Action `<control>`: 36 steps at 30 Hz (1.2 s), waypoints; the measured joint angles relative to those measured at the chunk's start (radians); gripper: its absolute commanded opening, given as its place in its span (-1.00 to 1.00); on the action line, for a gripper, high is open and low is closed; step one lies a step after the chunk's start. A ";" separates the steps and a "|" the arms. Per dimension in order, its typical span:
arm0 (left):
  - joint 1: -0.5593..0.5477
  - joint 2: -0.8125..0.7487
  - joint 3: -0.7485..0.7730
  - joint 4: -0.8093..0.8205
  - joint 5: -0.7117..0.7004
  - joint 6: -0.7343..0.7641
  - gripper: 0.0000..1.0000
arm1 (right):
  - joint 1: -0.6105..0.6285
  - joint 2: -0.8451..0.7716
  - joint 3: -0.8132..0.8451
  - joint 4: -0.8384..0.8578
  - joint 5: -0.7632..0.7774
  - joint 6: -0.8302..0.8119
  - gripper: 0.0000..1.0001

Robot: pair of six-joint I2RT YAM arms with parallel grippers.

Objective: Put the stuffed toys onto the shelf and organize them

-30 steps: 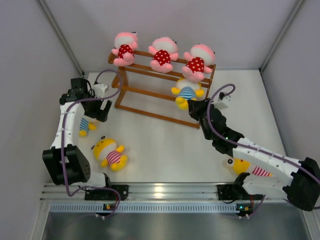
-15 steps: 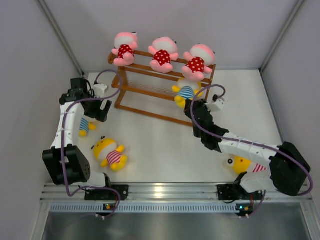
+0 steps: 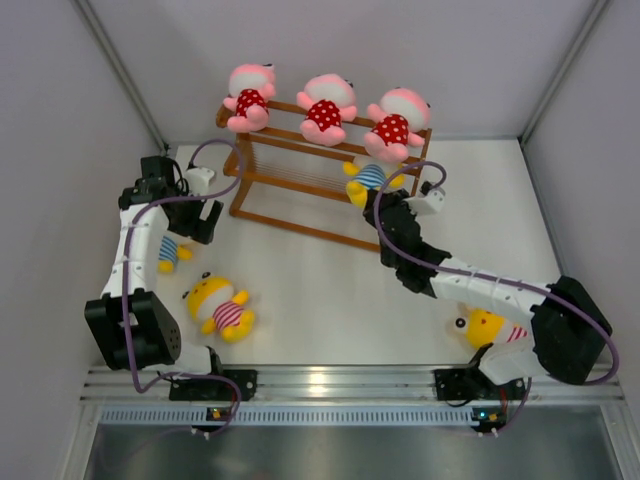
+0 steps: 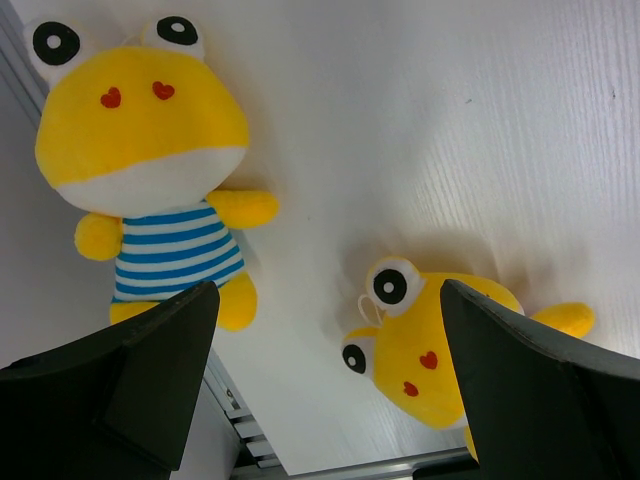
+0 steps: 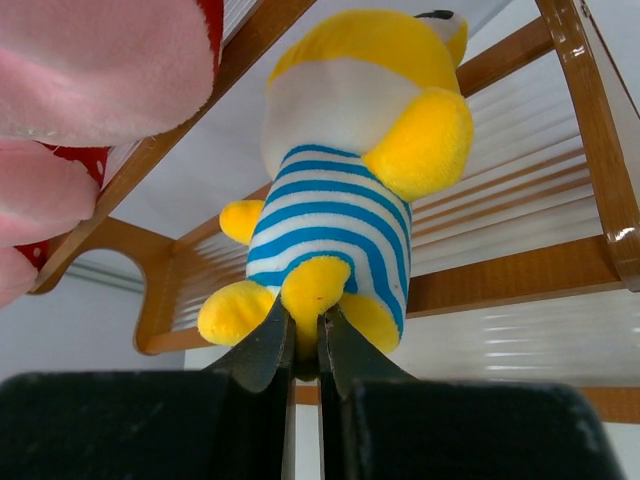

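Observation:
Three pink stuffed toys (image 3: 249, 95) (image 3: 327, 105) (image 3: 397, 120) sit in a row on the top tier of the wooden shelf (image 3: 290, 215). My right gripper (image 3: 383, 205) (image 5: 305, 345) is shut on the tail of a yellow toy in blue stripes (image 3: 371, 178) (image 5: 340, 200), holding it against the shelf's middle rails (image 5: 500, 275) at the right end, under a pink toy. My left gripper (image 3: 205, 222) (image 4: 325, 330) hangs open above the table. Below it lie a blue-striped yellow toy (image 4: 150, 170) (image 3: 170, 252) and a red-striped one (image 4: 440, 345) (image 3: 220, 306).
Another yellow toy (image 3: 490, 328) lies near the front right, partly hidden by my right arm. Grey walls close in the table on the left, back and right. A metal rail (image 3: 320, 380) runs along the near edge.
My right arm has moved the blue-striped toy only slightly, at the right end of the shelf. The left arm has stayed still.

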 measured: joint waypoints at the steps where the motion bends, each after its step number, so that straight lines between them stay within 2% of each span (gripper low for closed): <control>1: 0.000 0.000 0.000 0.000 0.000 0.000 0.96 | 0.000 0.002 0.000 0.000 0.000 0.000 -1.00; 7: 0.002 0.000 -0.002 0.000 0.000 0.003 0.96 | -0.007 0.023 0.000 -0.007 -0.003 0.010 -0.92; 10: 0.002 0.000 -0.005 0.000 0.000 0.003 0.96 | -0.014 0.026 -0.002 -0.009 -0.011 0.022 -0.79; 13: 0.002 0.000 -0.006 0.000 0.000 0.004 0.96 | -0.015 0.026 -0.002 -0.010 -0.014 0.028 -0.60; 14: 0.002 0.000 -0.006 0.000 0.000 0.004 0.96 | -0.015 0.026 -0.003 -0.011 -0.015 0.029 -0.46; 16: 0.003 0.000 -0.006 0.000 0.000 0.004 0.96 | -0.015 0.024 -0.003 -0.013 -0.019 0.034 -0.30; 17: 0.003 0.000 -0.006 0.000 0.000 0.004 0.96 | -0.015 0.024 -0.004 -0.014 -0.024 0.034 -0.12; 20: 0.005 0.000 -0.007 0.000 -0.001 0.005 0.96 | -0.015 0.015 -0.009 -0.024 -0.041 0.035 0.10; 23: 0.009 0.000 -0.010 0.002 -0.008 0.008 0.96 | -0.015 -0.009 -0.011 -0.046 -0.058 0.030 0.23; 30: 0.087 0.012 -0.034 0.059 -0.088 0.028 0.96 | -0.010 -0.089 -0.015 -0.098 -0.106 -0.044 0.34; 36: 0.195 0.046 -0.063 0.139 -0.170 0.053 0.85 | 0.005 -0.125 0.000 -0.180 -0.145 -0.154 0.34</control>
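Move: The blue-striped yellow toy, its foot pinched in the right hand, has its middle about 7 cm ahead, 1 cm left and 4 cm above, on the shelf's middle tier. The nearest pink toy is 9 cm ahead, 3 cm right, 14 cm above; the right end post is 3 cm ahead, 9 cm right. A second blue-striped toy lies 2 cm ahead, 8 cm left and 14 cm below the left hand; the pink-striped toy lies 13 cm back, 5 cm right. Dipping about 1.5 cm, the right hand opens its fingers wide and lets go of the toy's foot, then draws straight back some 3 cm from the shelf, rising slightly and rolling its left side down 10 degrees. Late on, the left hand, still open, swings about 10 cm left over the lying blue-striped toy, sinking 2 cm and turning counter-clockwise. ##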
